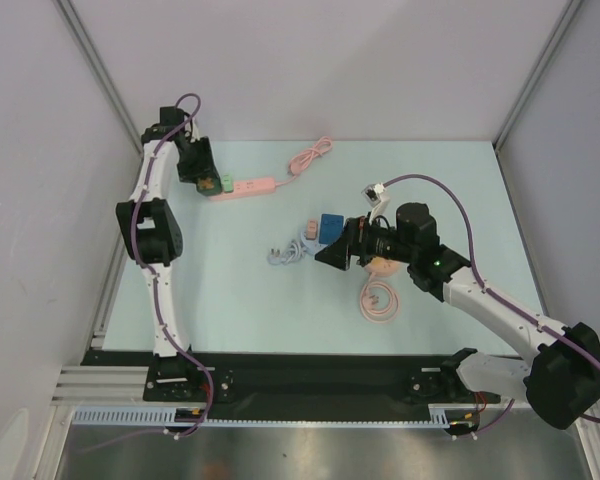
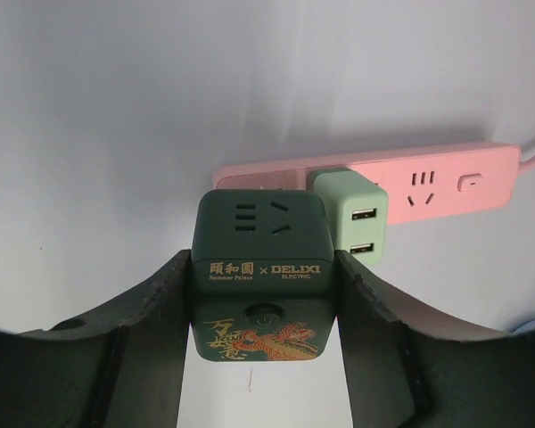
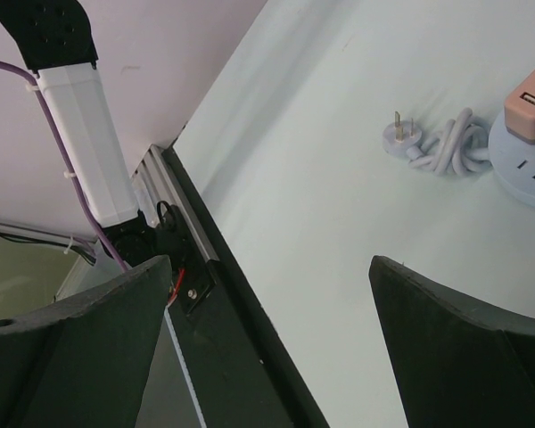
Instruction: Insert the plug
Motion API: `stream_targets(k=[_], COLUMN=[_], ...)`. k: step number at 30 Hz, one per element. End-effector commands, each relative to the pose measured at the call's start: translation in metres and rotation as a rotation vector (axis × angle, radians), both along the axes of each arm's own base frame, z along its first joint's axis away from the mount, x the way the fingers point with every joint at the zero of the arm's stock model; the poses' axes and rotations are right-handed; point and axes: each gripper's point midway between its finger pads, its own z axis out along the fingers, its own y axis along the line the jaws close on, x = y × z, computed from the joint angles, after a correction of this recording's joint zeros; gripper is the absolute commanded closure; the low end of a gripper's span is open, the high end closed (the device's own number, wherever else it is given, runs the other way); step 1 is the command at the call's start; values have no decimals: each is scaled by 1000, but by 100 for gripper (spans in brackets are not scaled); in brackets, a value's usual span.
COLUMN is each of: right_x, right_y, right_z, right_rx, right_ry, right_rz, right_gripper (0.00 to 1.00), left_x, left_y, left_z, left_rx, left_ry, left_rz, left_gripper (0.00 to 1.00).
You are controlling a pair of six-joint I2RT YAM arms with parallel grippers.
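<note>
My left gripper (image 2: 263, 278) is shut on the plug, a dark green cube (image 2: 260, 259) with gold lettering, one finger pressed against each side. The cube stands at the left end of the pink power strip (image 2: 437, 183), right beside a light green USB adapter (image 2: 352, 212) seated in the strip. The cube's prongs are hidden, so I cannot tell whether they sit in a socket. From above, the left gripper (image 1: 202, 172) is at the far left by the strip (image 1: 248, 188). My right gripper (image 1: 336, 250) hangs open over the table's middle, nothing between its fingers (image 3: 116, 312).
A white plug (image 3: 398, 132) with a coiled grey cord lies beside a round pale socket (image 3: 517, 174) carrying a pink adapter (image 1: 311, 229) and a blue one (image 1: 331, 226). A pink coiled cable (image 1: 380, 302) lies under the right arm. The strip's pink cord (image 1: 310, 158) runs to the back.
</note>
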Motion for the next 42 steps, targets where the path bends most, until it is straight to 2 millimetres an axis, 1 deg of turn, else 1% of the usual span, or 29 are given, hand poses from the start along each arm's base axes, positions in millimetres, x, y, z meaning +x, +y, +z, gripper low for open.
stream_targets(k=[1, 6, 11, 15, 16, 19, 22, 23, 26, 27, 28, 29, 30, 31, 32, 33, 34, 35, 36, 37, 38, 39, 40, 41, 42], right_x=[5, 6, 7, 6, 5, 5, 5, 5, 6, 7, 9, 11, 13, 15, 16, 17, 17, 18, 19, 18, 18, 15, 14, 13, 11], right_y=[4, 5, 5, 5, 5, 5, 6, 6, 7, 7, 7, 6, 5, 4, 3, 3, 2, 3, 2, 3, 2, 3, 3, 2, 1], right_z=[22, 19, 18, 17, 18, 16, 16, 15, 18, 17, 15, 14, 11, 6, 3, 1, -2, -4, -6, -6, -7, -7, -6, -4, -3], right_rx=[20, 12, 11, 7, 7, 4, 4, 3, 7, 5, 1, -3, -13, -23, -28, -32, -38, -43, -46, -45, -47, -46, -49, -49, -50], right_ry=[-73, -69, -69, -73, -76, -72, -69, -68, -76, -74, -70, -68, -64, -52, -44, -39, -32, -24, -18, -12, -7, -3, 0, -3, -2], right_rz=[4, -1, -4, -4, -4, -3, -2, -1, 0, -8, -13, -21, -37, -47, -55, -58, -60, -59, -61, -57, -58, -51, -46, -42, -38], right_gripper=[0, 0, 0, 0, 0, 0, 0, 0, 0, 0, 0, 0, 0, 0, 0, 0, 0, 0, 0, 0, 0, 0, 0, 0, 0], left_x=[14, 15, 14, 10, 10, 6, 5, 5, 9, 9, 9, 9, 7, 8, 8, 12, 12, 12, 13, 16, 16, 16, 17, 16, 14], left_y=[-1, -13, -23, -21, -19, -13, -3, 1, 11, 14, 15, 12, 9, 5, -9, -12, -36, -57, -67, -75, -87, -90, -93, -99, -100], left_z=[6, -2, -5, -3, 2, 5, 26, 43, 80, 101, 113, 123, 141, 149, 155, 161, 165, 164, 166, 158, 154, 149, 137, 129, 120], left_rx=[-13, -29, -35, -27, -17, 15, 41, 48, 85, 92, 93, 86, 85, 82, 72, 61, 39, 9, -6, -21, -28, -29, -21, -17, -12], left_ry=[-42, -28, -20, -10, -19, -17, -50, -82, -161, -206, -233, -255, -300, -322, -342, -374, -387, -389, -394, -378, -369, -355, -331, -312, -286], left_rz=[23, 5, -2, 7, 12, 26, 65, 83, 137, 152, 164, 172, 175, 169, 146, 137, 87, 51, 35, 31, 16, 16, 20, 19, 23], left_gripper=[100, 99, 100, 100, 100, 100, 100, 100, 100, 100, 100, 99, 100, 100, 100, 100, 100, 100, 100, 100, 100, 100, 100, 100, 100])
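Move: The left hand grips the dark green plug right over the left-end socket of the pink power strip, which lies about 4 cm below the hand point. The light green plug stands some 5 cm to the right and 2 cm lower; the strip's bundled pink cord is roughly 27 cm right, 10 cm farther out and 5 cm down. From the open right hand, that socket is about 30 cm ahead, 29 cm left and 17 cm below. After easing barely a centimetre forward and staying at the socket, the left hand rocks its left side up and twists slightly counter-clockwise, then rises quickly about 13 cm, swinging some 9 cm right past the light green plug and tipping its fingers nearly 20 degrees outward. The grip on the dark green plug holds as it comes away from the strip. The right hand, open and empty, sinks some 2.5 cm. ##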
